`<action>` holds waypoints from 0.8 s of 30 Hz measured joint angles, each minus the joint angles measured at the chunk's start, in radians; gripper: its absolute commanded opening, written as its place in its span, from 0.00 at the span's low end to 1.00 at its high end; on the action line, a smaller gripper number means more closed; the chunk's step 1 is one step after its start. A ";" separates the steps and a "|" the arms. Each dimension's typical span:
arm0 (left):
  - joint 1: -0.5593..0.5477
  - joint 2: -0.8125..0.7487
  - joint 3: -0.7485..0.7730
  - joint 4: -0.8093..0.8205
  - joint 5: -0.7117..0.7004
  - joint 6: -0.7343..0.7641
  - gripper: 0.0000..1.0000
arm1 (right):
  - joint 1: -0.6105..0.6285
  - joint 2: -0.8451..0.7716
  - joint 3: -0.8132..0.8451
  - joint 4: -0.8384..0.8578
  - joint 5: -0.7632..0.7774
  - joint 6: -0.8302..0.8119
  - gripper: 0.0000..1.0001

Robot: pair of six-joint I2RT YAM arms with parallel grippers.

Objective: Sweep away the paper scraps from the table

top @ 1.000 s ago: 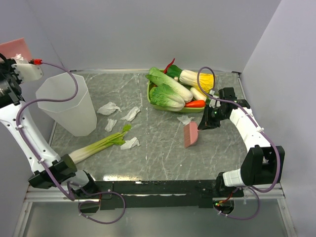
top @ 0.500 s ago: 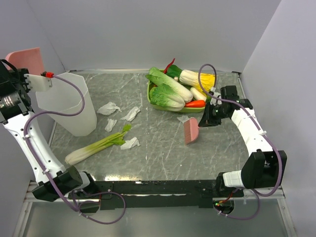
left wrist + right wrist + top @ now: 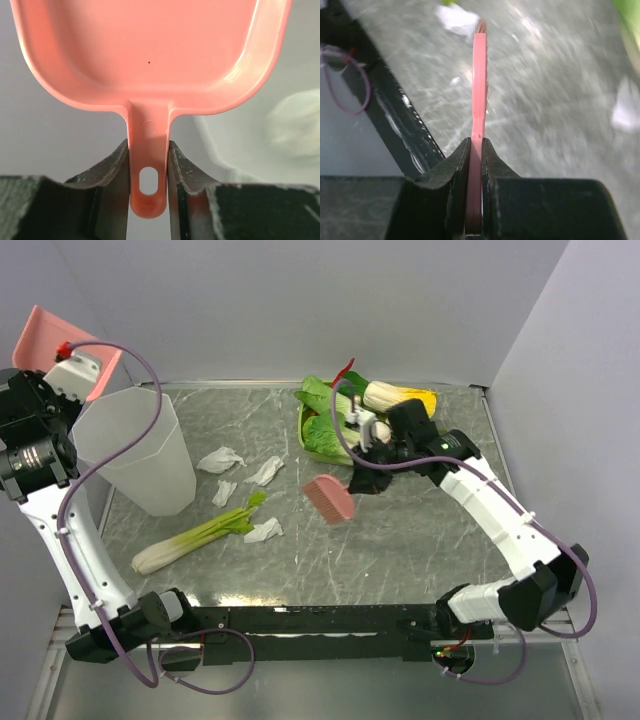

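Several white paper scraps [image 3: 220, 458] [image 3: 265, 470] [image 3: 264, 531] lie on the left half of the grey-green table [image 3: 430, 540]. My right gripper [image 3: 365, 480] is shut on the thin handle of a pink brush [image 3: 330, 498], held over the table's middle, right of the scraps. In the right wrist view the brush [image 3: 479, 75] shows edge-on between the fingers [image 3: 476, 145], with a blurred scrap [image 3: 457, 19] beyond its tip. My left gripper [image 3: 70, 368] is raised at the far left, shut on the pink dustpan [image 3: 60, 338]. Its handle [image 3: 148, 150] sits clamped between the jaws.
A tall translucent bin [image 3: 135, 450] stands at the back left, under the dustpan. A leek [image 3: 195, 535] lies among the scraps. A green tray [image 3: 308, 445] of toy vegetables sits at the back centre, just behind my right arm.
My right arm swung left from the table's right side to its middle, carrying the brush. My left arm turned the dustpan and shifted it right, over the bin's rim.
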State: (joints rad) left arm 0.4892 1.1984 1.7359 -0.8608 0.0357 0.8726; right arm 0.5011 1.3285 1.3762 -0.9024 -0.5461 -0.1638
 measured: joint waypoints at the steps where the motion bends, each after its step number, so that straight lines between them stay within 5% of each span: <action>1: 0.000 -0.008 0.002 -0.005 0.028 -0.077 0.01 | 0.019 0.023 0.027 0.005 -0.013 -0.012 0.00; 10: -0.021 -0.070 0.012 -0.042 0.217 -0.460 0.01 | 0.170 0.511 0.461 0.084 -0.040 0.076 0.00; 24: -0.100 -0.050 0.013 0.039 0.309 -0.654 0.01 | 0.236 0.587 0.273 0.107 0.164 0.177 0.00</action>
State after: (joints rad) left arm 0.3897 1.1481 1.7489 -0.8215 0.3450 0.2184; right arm 0.7372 1.9160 1.6493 -0.7956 -0.3817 0.0135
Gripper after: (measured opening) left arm 0.330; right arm 0.162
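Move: The scrap by the celery leaves lies about 22 cm left of the right hand, 1 cm ahead and 24 cm below; from that hand, a second scrap is some 17 cm ahead and 23 cm left, a third 11 cm ahead and 32 cm left. The celery's middle is about 38 cm to its left, level with it. The bin stands about 13 cm right of the left hand, 7 cm ahead and 29 cm below. Leftwards and a little forward, the right hand carries the brush about 15 cm at first nearly level, then sinks steeply while easing back right some 3 cm, bringing the brush head down by the right end of the scrap at the celery leaves. The left hand keeps the dustpan, swings it some 11 cm right towards the bin and rolls its left side down. ##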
